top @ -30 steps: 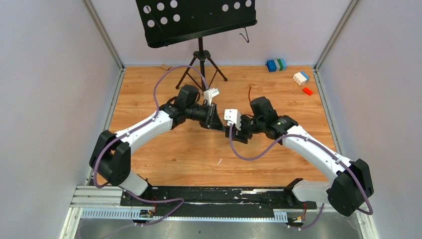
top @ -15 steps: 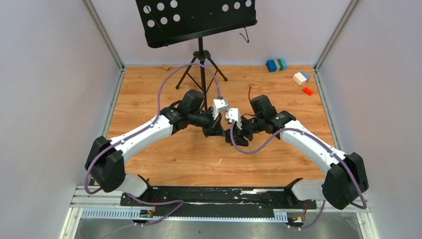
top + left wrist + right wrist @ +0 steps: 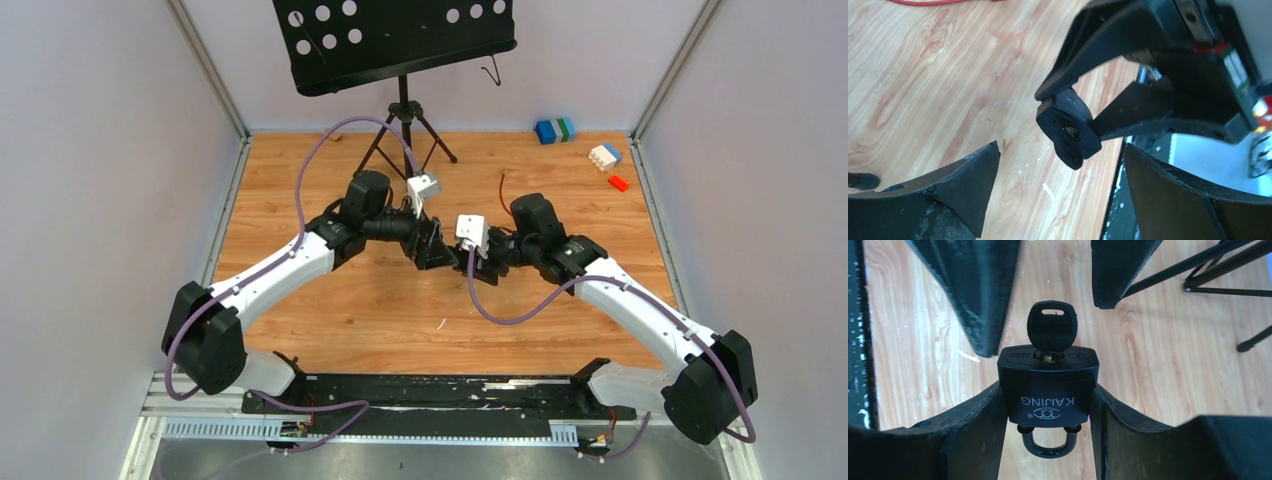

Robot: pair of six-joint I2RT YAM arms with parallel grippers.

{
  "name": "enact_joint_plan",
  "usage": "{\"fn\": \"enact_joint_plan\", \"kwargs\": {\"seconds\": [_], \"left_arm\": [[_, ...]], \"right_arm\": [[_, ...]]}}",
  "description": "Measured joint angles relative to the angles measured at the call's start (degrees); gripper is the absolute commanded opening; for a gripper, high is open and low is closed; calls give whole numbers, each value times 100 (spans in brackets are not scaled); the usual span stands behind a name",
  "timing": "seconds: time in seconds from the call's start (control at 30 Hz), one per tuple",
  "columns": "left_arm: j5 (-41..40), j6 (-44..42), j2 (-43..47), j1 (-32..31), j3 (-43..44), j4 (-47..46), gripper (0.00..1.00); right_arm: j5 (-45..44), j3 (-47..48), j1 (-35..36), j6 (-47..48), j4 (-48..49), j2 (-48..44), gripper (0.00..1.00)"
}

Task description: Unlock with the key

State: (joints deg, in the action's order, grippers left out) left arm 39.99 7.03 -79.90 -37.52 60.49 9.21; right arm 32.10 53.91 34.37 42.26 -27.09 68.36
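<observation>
A black padlock point(image 3: 1048, 385) marked KAIJING is clamped between the fingers of my right gripper point(image 3: 1048, 390), above the wooden table. Its shackle point(image 3: 1045, 444) points toward the wrist, and both legs sit in the body. The black-headed key point(image 3: 1051, 329) stands in the keyhole on the far face. My left gripper point(image 3: 1062, 146) is open, with a finger point(image 3: 955, 187) on each side of the key point(image 3: 1068, 132), and it touches nothing. In the top view the two grippers meet nose to nose, left point(image 3: 437, 256) and right point(image 3: 478, 264); the lock is barely visible there.
A black music stand on a tripod point(image 3: 404, 112) stands just behind the grippers. Toy blocks lie at the back right: blue-green point(image 3: 555, 130), white point(image 3: 604, 155), red point(image 3: 618, 183). A red cable point(image 3: 503, 190) lies on the table. A black rail point(image 3: 440, 392) runs along the near edge.
My left gripper closed at the key and has now opened wide, leaving the key in the lock. The left wrist has rolled. The right gripper keeps its hold on the padlock.
</observation>
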Motion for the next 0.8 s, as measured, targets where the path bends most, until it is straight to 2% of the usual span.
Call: {"fn": "enact_joint_plan", "kwargs": {"seconds": [0.2,0.47,0.7,0.8], "left_arm": [[313,1399,-549,153,186,-544,95],[452,2387,-1088,129,214,-817,82],[566,2870,-1506,68,356,-1078,57],[715,3003,-1609,17,404,-1169,39]], "right_arm": [[-437,-111,120,-2,275,-20,0],[-662,-160,125,-9,352,-24,0],[-673,-160,125,-24,396,-24,0],[-734,-160,125,-28,365,-20,3]]}}
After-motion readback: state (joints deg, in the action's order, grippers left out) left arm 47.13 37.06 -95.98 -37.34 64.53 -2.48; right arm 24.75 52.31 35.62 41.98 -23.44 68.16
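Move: The key stands in the padlock that the right hand holds, its head about 4 cm to the right of the left hand and 2 cm lower, straight out from the open fingers; the padlock body is some 3 cm farther right and 2 cm lower. From the right hand, the key head lies about 3 cm left, 1 cm ahead and 2 cm up. On the table some 19 cm below the left hand, the white sliver lies 9 cm back and level sideways, the red cord about 16 cm ahead and 11 cm right. The key is approached again by the left hand with wide fingers: after a slight forward and upward start, the hand goes about 5 cm right and some 3 cm down, rolling about its own finger line by roughly 30 degrees, forward side down. On the way its fingers close to about half open, one either side of the key head. The right hand keeps its grip on the padlock and carries it about 1.5 cm forward. ##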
